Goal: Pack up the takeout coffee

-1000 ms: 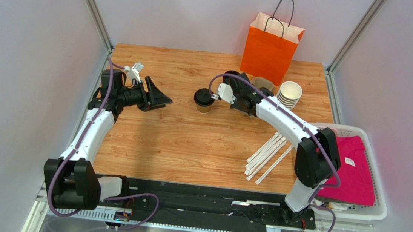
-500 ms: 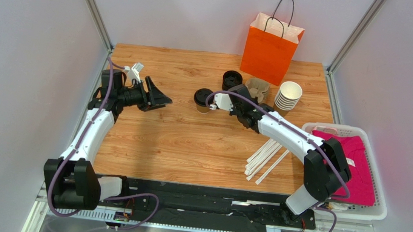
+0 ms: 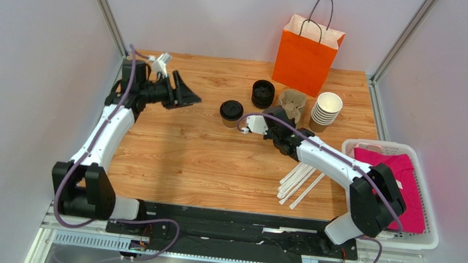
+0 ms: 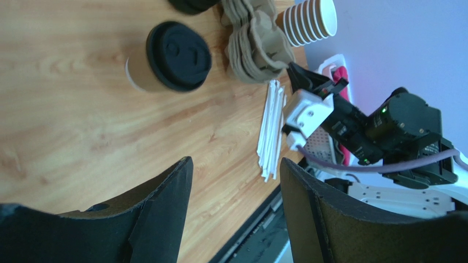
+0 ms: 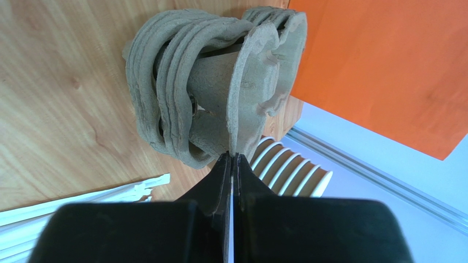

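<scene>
The takeout coffee (image 3: 231, 113), a tan paper cup with a black lid, stands upright mid-table; it also shows in the left wrist view (image 4: 170, 57). My left gripper (image 3: 185, 94) is open and empty, hovering to the cup's left (image 4: 236, 161). My right gripper (image 3: 281, 115) is to the cup's right, its jaws shut on the near edge of a tan pulp cup carrier (image 5: 219, 82), which sits by the orange bag (image 3: 306, 55).
A stack of black lids (image 3: 263, 94) and a stack of lidless cups (image 3: 327, 108) stand near the bag. White straws (image 3: 299, 180) lie at the right front. A white basket (image 3: 426, 234) with a pink cloth (image 3: 399, 186) sits at the right edge.
My right gripper tilted toward the near right, uncovering the lid stack and carrier. My left gripper moved farther back on the table. The coffee cup stayed put.
</scene>
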### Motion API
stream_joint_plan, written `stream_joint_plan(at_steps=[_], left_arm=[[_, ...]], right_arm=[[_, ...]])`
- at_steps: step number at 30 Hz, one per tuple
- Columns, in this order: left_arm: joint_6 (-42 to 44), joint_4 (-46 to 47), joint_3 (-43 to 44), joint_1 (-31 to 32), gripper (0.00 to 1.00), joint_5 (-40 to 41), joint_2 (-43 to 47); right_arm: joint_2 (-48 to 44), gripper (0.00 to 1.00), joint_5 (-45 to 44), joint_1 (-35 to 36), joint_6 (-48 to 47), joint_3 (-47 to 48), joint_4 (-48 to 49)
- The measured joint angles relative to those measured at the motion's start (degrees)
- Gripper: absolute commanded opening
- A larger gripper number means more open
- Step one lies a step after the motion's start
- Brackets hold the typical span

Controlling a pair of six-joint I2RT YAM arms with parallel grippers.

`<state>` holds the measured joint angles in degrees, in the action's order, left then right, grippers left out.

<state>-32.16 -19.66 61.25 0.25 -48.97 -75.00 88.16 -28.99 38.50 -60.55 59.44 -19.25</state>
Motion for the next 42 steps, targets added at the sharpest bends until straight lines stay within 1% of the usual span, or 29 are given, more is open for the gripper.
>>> stream_joint_plan(at_steps=[6,8,11,15,18,21,30,35,38,42], left_arm=[[6.4,-2.3,21.5,11.3,0.66,6.4,-13.2],[7.9,-2.7,26.9,14.5,0.65,8.7,-17.7],[9.4,-3.4,34.4,19.1,0.65,12.0,-25.5],[9.8,-4.2,39.8,23.3,0.65,14.8,-33.7],[9.6,-4.9,41.5,25.6,0.65,16.0,-37.9],[9.1,-5.0,41.6,27.5,0.65,16.8,-39.8],[5.4,-2.7,41.6,32.5,0.64,18.7,-40.7],[2.9,-1.0,41.6,35.0,0.64,19.6,-42.7],[1.2,-0.6,41.6,35.7,0.67,19.8,-44.3],[-0.8,-0.6,41.6,36.2,0.67,20.7,-45.7]], right_arm=[[-5.3,0.0,2.4,0.0,0.0,-6.9,4.4],[-7.6,0.0,3.4,0.0,0.0,-9.4,5.9],[-10.9,0.0,5.4,-0.1,0.0,-13.0,8.2],[-14.6,0.0,7.9,-0.1,0.0,-16.6,9.9],[-16.2,0.0,9.2,-0.1,0.1,-18.2,10.5],[-16.9,0.0,10.0,-0.1,0.7,-18.9,10.6],[-22.7,0.0,12.9,-0.1,3.2,-21.6,10.2],[-23.6,0.0,13.7,-0.1,3.9,-23.0,10.1],[-23.5,0.0,14.0,-0.1,4.2,-23.1,9.9],[-23.5,0.0,14.0,-0.1,4.7,-23.1,9.9]])
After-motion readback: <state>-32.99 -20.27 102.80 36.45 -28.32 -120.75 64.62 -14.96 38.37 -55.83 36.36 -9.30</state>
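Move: The stack of cup trays, already held by the right hand, lies about 32 cm to the left hand's right, 8 cm ahead and 11 cm below. The lidded coffee cup stands roughly 16 cm right of the left hand and 6 ahead, the black lids some 25 right and 14 ahead, both about 17 cm below. From the right hand, the trays' middle is some 6 cm ahead, 3 left and 3 below; the paper cups stand about 12 cm right and 6 ahead. Still pinching the tray stack by its near right rim with shut fingers, the right hand draws it back about 7 cm, its left side rolling up. The open left hand swings some 26 cm to the right, first rising and reaching forward past the lidded cup, then sinking and easing back a little to the trays' left side, turning about 20 degrees clockwise; fingers stay apart. ##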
